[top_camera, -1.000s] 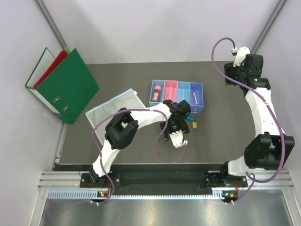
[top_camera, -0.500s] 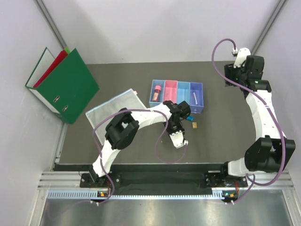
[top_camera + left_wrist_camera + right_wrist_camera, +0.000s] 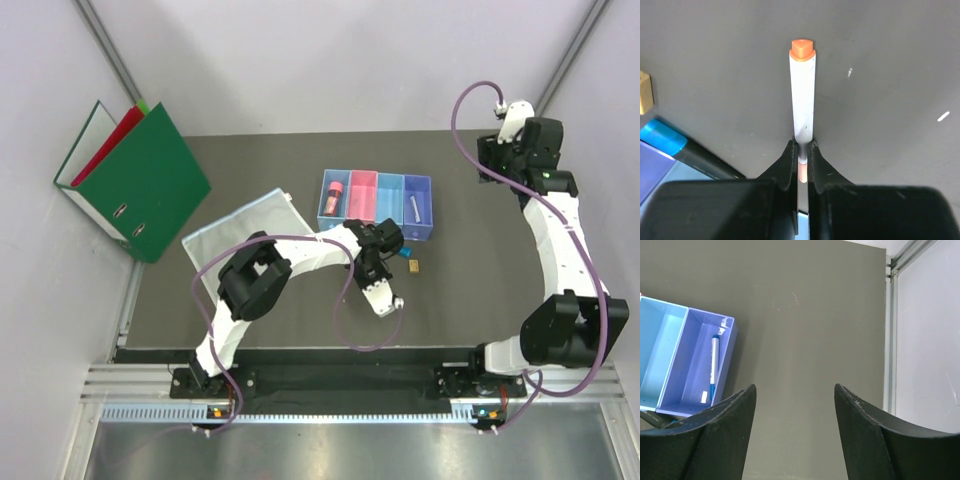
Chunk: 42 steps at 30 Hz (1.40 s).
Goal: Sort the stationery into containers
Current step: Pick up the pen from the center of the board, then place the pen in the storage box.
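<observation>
My left gripper [image 3: 802,146] is shut on a white pen [image 3: 802,100] with an orange end cap, low over the table just in front of the containers [image 3: 375,200]. In the top view the left gripper [image 3: 372,268] and its wrist hide that pen. A blue-capped black marker [image 3: 662,137] [image 3: 400,252] and a tiny tan block [image 3: 644,92] [image 3: 413,267] lie beside it. The light blue bin holds a pink-capped glue stick [image 3: 333,193]. A pen [image 3: 714,367] lies in the purple bin [image 3: 700,370]. My right gripper [image 3: 795,386] [image 3: 497,162] hangs open and empty at the back right.
Green and red ring binders [image 3: 145,185] lean against the left wall. A clear plastic sleeve [image 3: 245,235] lies left of the bins, partly under my left arm. A metal rail [image 3: 888,330] marks the table's right edge.
The left jaws have gone from open to shut on the white pen. The right arm has shifted slightly, and its jaws stay open.
</observation>
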Motion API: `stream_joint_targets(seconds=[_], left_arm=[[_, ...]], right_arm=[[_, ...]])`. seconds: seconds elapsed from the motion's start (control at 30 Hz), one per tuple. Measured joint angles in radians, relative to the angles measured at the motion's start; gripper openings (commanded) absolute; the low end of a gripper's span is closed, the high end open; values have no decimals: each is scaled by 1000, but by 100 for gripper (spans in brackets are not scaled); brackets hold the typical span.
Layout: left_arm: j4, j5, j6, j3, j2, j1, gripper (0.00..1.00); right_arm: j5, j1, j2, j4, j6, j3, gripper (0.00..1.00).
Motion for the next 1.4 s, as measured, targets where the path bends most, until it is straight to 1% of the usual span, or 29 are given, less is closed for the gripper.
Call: stream_joint_targets(seconds=[0.13, 0.43, 0.7, 0.87, 1.03, 1.27, 1.4], left_arm=[[3, 12, -99, 13, 2, 0, 0], [-18, 95, -419, 126, 12, -15, 0], [-52, 69, -676, 235, 12, -13, 0], [-99, 48, -806, 362, 31, -3, 0], [-132, 45, -926, 513, 91, 10, 0], [-159, 28, -1075, 626, 172, 37, 0], [-166, 17, -1151, 662, 200, 58, 0]], right_arm=[[0, 0, -12, 0, 0, 0, 64], [11, -15, -41, 1, 7, 1, 64], [57, -55, -63, 2, 26, 1, 63], [98, -118, -77, 5, 41, 1, 63], [117, -133, -99, 5, 41, 1, 63], [132, -145, -149, 15, 34, -19, 63], [137, -155, -168, 19, 32, -46, 63]])
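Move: Held between the shut left fingers, the pen lies over bare table; the purple bin it seems bound for is about 13 cm ahead of that hand and 15 cm to its right, at nearly its height. The black marker with the blue cap lies some 4 cm ahead and 8 cm right, the small wooden block about 15 cm right and level with the hand. From the right hand the purple bin lies roughly 16 cm to the left, 2 cm back and 25 cm below. Lifting the pen in an unchanged pinch, the left hand rises about 9 cm, drifting right and slightly back at first, then forward and right towards the purple bin, over the marker, while turning some 65 degrees counter-clockwise. The empty right hand, still open, withdraws about 8 cm right, also up and back, turning a little clockwise. ##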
